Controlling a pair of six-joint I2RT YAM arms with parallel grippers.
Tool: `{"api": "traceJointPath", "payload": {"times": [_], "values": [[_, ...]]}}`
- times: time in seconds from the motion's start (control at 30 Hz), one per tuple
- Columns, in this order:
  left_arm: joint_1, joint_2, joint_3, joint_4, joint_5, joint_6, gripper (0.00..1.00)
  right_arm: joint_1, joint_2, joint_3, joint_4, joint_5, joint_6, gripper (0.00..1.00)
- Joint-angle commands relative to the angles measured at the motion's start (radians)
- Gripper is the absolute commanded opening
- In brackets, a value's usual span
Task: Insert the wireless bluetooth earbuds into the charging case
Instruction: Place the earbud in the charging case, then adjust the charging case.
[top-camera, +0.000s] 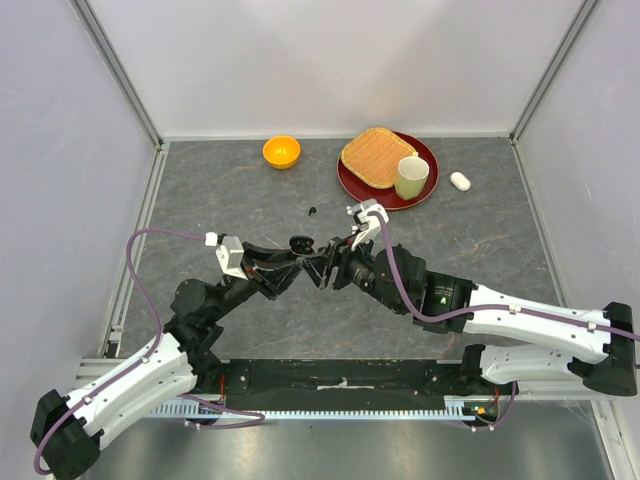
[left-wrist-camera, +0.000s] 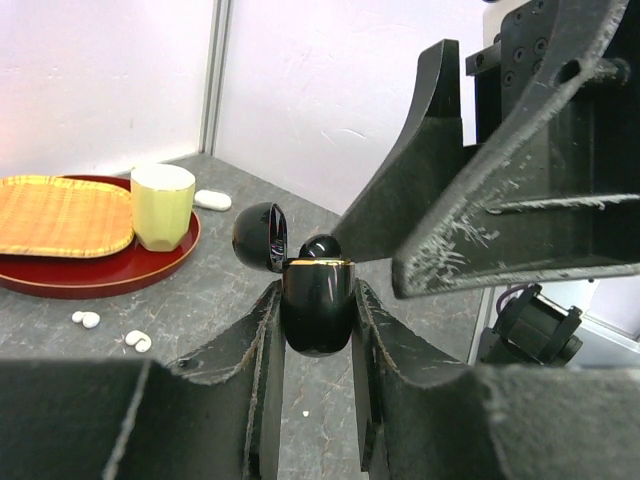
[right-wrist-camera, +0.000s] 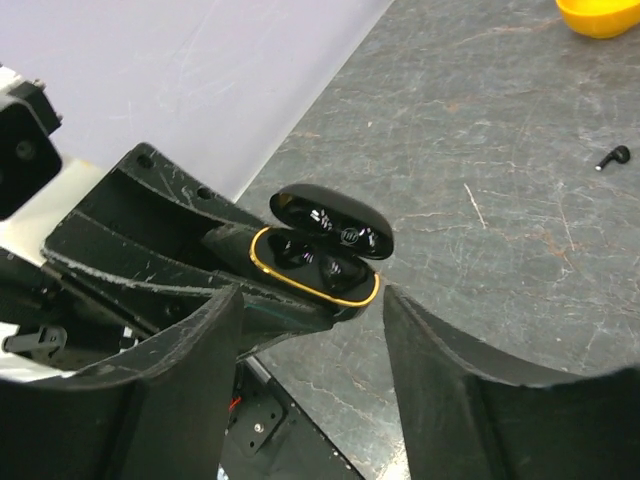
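Note:
My left gripper (left-wrist-camera: 317, 295) is shut on the black charging case (left-wrist-camera: 318, 315), holding it upright above the table with its lid (left-wrist-camera: 260, 235) swung open. A black earbud (left-wrist-camera: 320, 247) pokes above the case's gold rim. In the right wrist view the case (right-wrist-camera: 315, 265) shows glossy dark shapes in its wells. My right gripper (right-wrist-camera: 312, 300) hangs just over the case, open and empty. Another black earbud (right-wrist-camera: 614, 157) lies on the table beyond it. Two white earbuds (left-wrist-camera: 86, 319) (left-wrist-camera: 137, 340) lie near the red plate. From above, both grippers (top-camera: 300, 248) (top-camera: 332, 262) meet at mid-table.
A red plate (top-camera: 352, 185) at the back carries a woven mat (top-camera: 375, 155) and a pale green cup (top-camera: 411, 177). A white oval case (top-camera: 460, 181) lies to its right. An orange bowl (top-camera: 281, 151) stands at the back, left of the plate. White walls close in three sides.

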Motion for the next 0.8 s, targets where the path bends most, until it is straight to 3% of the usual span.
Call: {"api": "traceJointPath", "payload": {"times": [0.0, 0.3, 0.4, 0.53, 0.77], "values": [[0.003, 0.001, 0.014, 0.094, -0.028, 0.029, 0.02, 0.011, -0.005, 0.061, -0.046, -0.070, 0.040, 0.67], [0.003, 0.000, 0.017, 0.102, -0.018, 0.041, 0.02, -0.026, -0.086, 0.126, -0.094, -0.001, 0.137, 0.93], [0.003, -0.003, 0.020, 0.100, -0.014, 0.047, 0.02, -0.115, -0.086, 0.148, -0.144, -0.110, 0.229, 0.97], [0.003, -0.003, 0.027, 0.100, -0.009, 0.053, 0.02, -0.272, -0.054, 0.134, -0.150, -0.367, 0.393, 0.97], [0.003, -0.003, 0.040, 0.116, 0.002, 0.076, 0.02, -0.340, 0.009, 0.035, 0.025, -0.659, 0.568, 0.95]]}}
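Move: The other black earbud lies on the table, from the right hand about 24 cm ahead, 4 cm to the left and nearly 30 cm down. The open charging case, with one earbud in it, is close by the right fingertips, some 3 cm to their left and 1 cm ahead. Two white earbuds lie on the table 19 and 24 cm ahead, both about 7 cm to the right. From the left hand the black earbud is roughly 25 cm ahead and 2 cm left, far below. Easing back about 1 cm, the right hand, fingers already parted, draws away from the case, climbing some 6 cm and going right, then swings forward about 5 cm before sinking 3 cm and edging left again. Its fingers spread wide and the wrist tips some 20 degrees downward while rolling its left side up. The left hand keeps its grip on the case, rising about 1 cm. ##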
